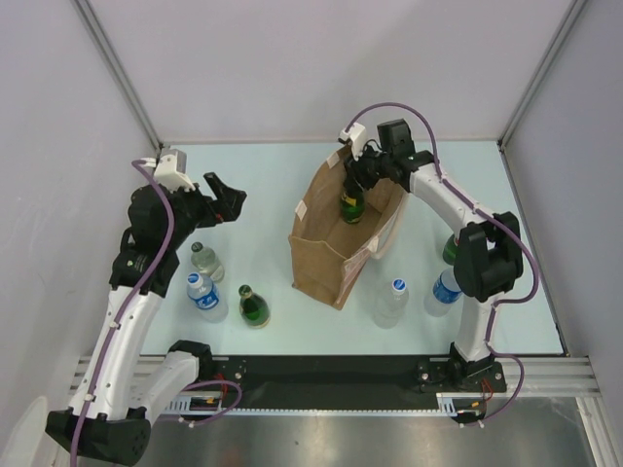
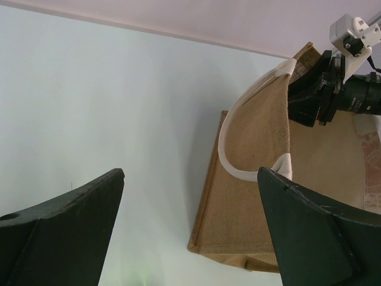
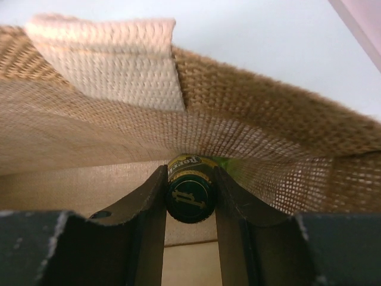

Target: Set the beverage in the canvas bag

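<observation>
The tan canvas bag (image 1: 336, 243) with cream handles stands open mid-table. It also shows in the left wrist view (image 2: 256, 196) and fills the right wrist view (image 3: 89, 137). My right gripper (image 1: 358, 185) is shut on the neck of a green glass bottle (image 1: 351, 207) and holds it inside the bag's mouth. In the right wrist view both fingers clamp the bottle's capped neck (image 3: 189, 195), with the bag wall close behind. My left gripper (image 1: 226, 197) is open and empty, left of the bag; its fingers (image 2: 65, 226) frame the bag's corner.
A green bottle (image 1: 254, 306), a clear bottle (image 1: 205, 261) and a blue-labelled water bottle (image 1: 205, 296) stand left of the bag. A clear water bottle (image 1: 390, 302), a blue-capped bottle (image 1: 444, 291) and a green bottle (image 1: 450, 249) stand on its right.
</observation>
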Controlling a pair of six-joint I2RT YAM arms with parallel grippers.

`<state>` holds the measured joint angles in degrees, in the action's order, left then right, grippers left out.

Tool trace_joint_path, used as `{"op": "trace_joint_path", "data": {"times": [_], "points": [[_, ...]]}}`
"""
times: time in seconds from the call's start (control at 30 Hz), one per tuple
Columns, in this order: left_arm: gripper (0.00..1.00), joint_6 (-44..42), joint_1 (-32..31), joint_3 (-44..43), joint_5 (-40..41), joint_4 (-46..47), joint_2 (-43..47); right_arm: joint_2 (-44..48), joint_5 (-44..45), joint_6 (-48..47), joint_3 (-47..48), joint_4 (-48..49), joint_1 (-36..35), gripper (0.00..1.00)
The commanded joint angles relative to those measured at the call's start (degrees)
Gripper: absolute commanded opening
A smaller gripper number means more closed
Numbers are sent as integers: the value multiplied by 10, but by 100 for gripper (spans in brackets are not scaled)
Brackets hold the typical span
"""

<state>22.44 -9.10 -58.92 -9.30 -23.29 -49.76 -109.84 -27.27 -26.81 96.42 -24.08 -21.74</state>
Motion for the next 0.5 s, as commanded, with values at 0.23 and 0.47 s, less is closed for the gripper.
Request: {"op": "trace_joint_path", "data": {"times": [0.23, 0.47], "points": [[100, -10, 3, -15, 8, -12, -5, 51, -34, -37, 15, 30, 12, 63], [100, -6, 3, -25, 19, -46, -3, 85, -95, -24, 106, -86, 20, 73]]}}
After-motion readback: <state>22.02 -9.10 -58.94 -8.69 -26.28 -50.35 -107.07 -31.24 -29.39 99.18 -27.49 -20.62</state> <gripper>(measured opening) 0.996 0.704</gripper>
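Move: The green bottle is already in the bag's far part, its neck still held by the right fingers; its middle is roughly 8 cm straight below the right hand. The canvas bag's middle lies about 7 cm back and 2 cm left of that hand; outside it, the other green bottle stands some 14 cm back and 26 cm right, the clear bottle roughly 31 cm back and 9 cm right. From the left hand, the held bottle lies about 16 cm ahead, 26 cm right and 21 cm lower. The right hand stays almost in place over the green bottle, sinking barely half a centimetre, while its fingers open from their pinch on the neck to about twice their gap, ending the touch. Then it draws up about 4 cm, away from the cap and still over the bag's far part, the wrist turning only about 5 degrees and the open fingers passing clear on either side of the bottle. ##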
